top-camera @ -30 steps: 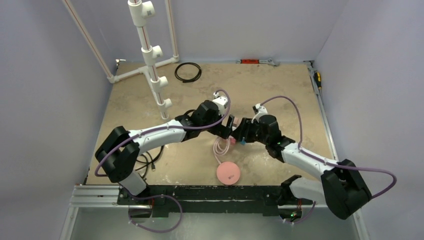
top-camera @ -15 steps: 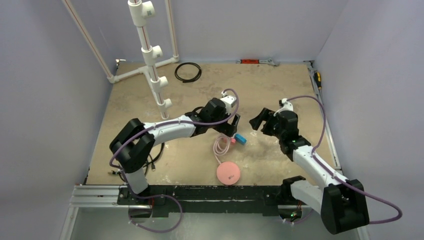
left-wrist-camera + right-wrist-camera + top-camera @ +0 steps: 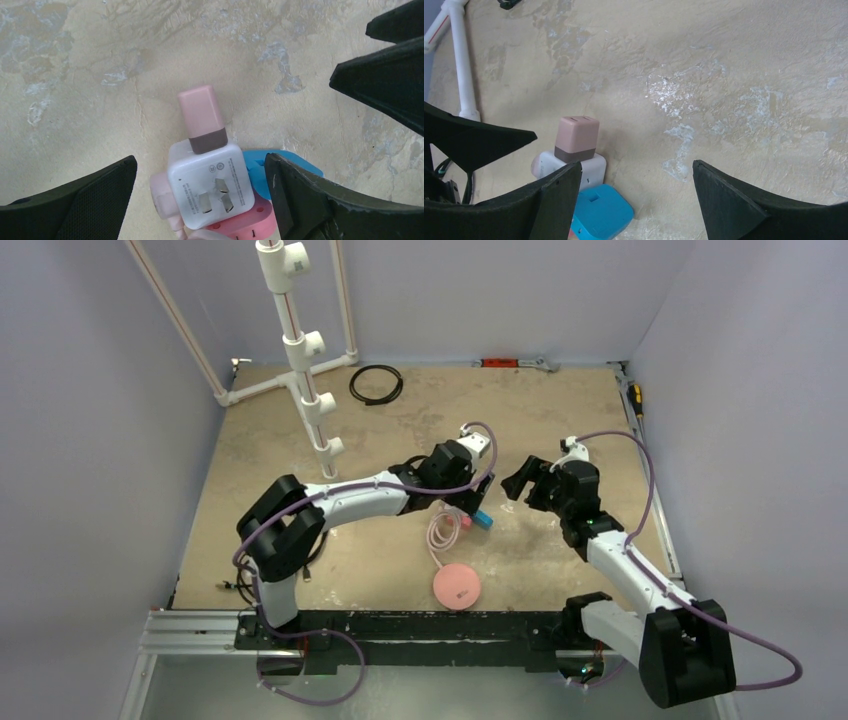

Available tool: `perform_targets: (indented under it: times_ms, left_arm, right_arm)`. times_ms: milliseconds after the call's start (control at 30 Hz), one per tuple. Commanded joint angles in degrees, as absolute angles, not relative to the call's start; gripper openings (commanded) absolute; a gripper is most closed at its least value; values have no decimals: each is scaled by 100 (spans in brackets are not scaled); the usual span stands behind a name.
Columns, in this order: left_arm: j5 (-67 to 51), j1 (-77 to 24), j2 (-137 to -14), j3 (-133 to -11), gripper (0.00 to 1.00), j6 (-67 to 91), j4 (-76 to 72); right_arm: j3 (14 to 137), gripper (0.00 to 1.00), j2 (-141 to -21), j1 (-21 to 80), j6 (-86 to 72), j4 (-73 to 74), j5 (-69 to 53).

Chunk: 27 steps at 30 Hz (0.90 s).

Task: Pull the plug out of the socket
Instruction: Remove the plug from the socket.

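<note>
The socket (image 3: 212, 187), a white cube, lies on the table with several plugs in it. A pink plug with a brown band (image 3: 201, 117) stands out of its far face. A blue plug (image 3: 287, 162) is on its right, a pale pink one (image 3: 159, 195) on its left and a pink one (image 3: 245, 227) below. My left gripper (image 3: 200, 160) is open and straddles the cube, its fingers apart from it. My right gripper (image 3: 638, 167) is open and empty, just right of the cluster. That view shows the cube (image 3: 594, 169), the pink plug (image 3: 576, 136) and the blue plug (image 3: 601, 212). From the top, my left gripper (image 3: 478, 502) hides most of the cube.
A pink cable (image 3: 438, 535) runs from the cluster to a flat pink disc (image 3: 456, 586) near the front. A white pipe stand (image 3: 300, 350) and a black cable ring (image 3: 376, 383) are at the back left. Tools lie along the back edge (image 3: 515, 363) and the right edge (image 3: 635, 398).
My right gripper let go and drew back to the right of the cluster. My left gripper moved right and now sits open over the cube, which lies on the table.
</note>
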State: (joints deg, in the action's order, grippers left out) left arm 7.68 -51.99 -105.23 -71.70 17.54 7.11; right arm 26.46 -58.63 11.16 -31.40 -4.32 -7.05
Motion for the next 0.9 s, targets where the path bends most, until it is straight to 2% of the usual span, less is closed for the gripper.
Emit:
perform_targets:
  times_ms: [0, 167, 400, 867]
  left_arm:
    - [1005, -5269, -10622, -7396, 97, 1627, 855]
    - [1005, -5321, -10792, -7497, 89, 1563, 964]
    - [1127, -5342, -10944, -7656, 71, 1489, 1064]
    - [1290, -5397, -11142, -7771, 68, 1623, 1414]
  right_arm:
    - [2662, 85, -5766, 1065, -3006, -516, -695]
    - [2651, 85, -5787, 1062, -3019, -534, -709]
    - [2645, 85, -5779, 1049, -2989, -555, -715]
    - [2641, 85, -5771, 1032, -2936, -501, -626]
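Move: The white socket block lies almost under the left hand, roughly 1 cm back, 1 cm left and 4 cm below. From the left hand, the pink grey-banded plug is some 3 cm ahead, neither left nor right, and the blue plug about 4 cm back and 2 cm right. The pink disc is some 17 cm back and 4 cm left. From the right hand the socket block is about 3 cm back, 9 cm left and 4 cm lower. The left hand sinks about 2 cm and closes its fingers partway, pinching the white socket block between them. ##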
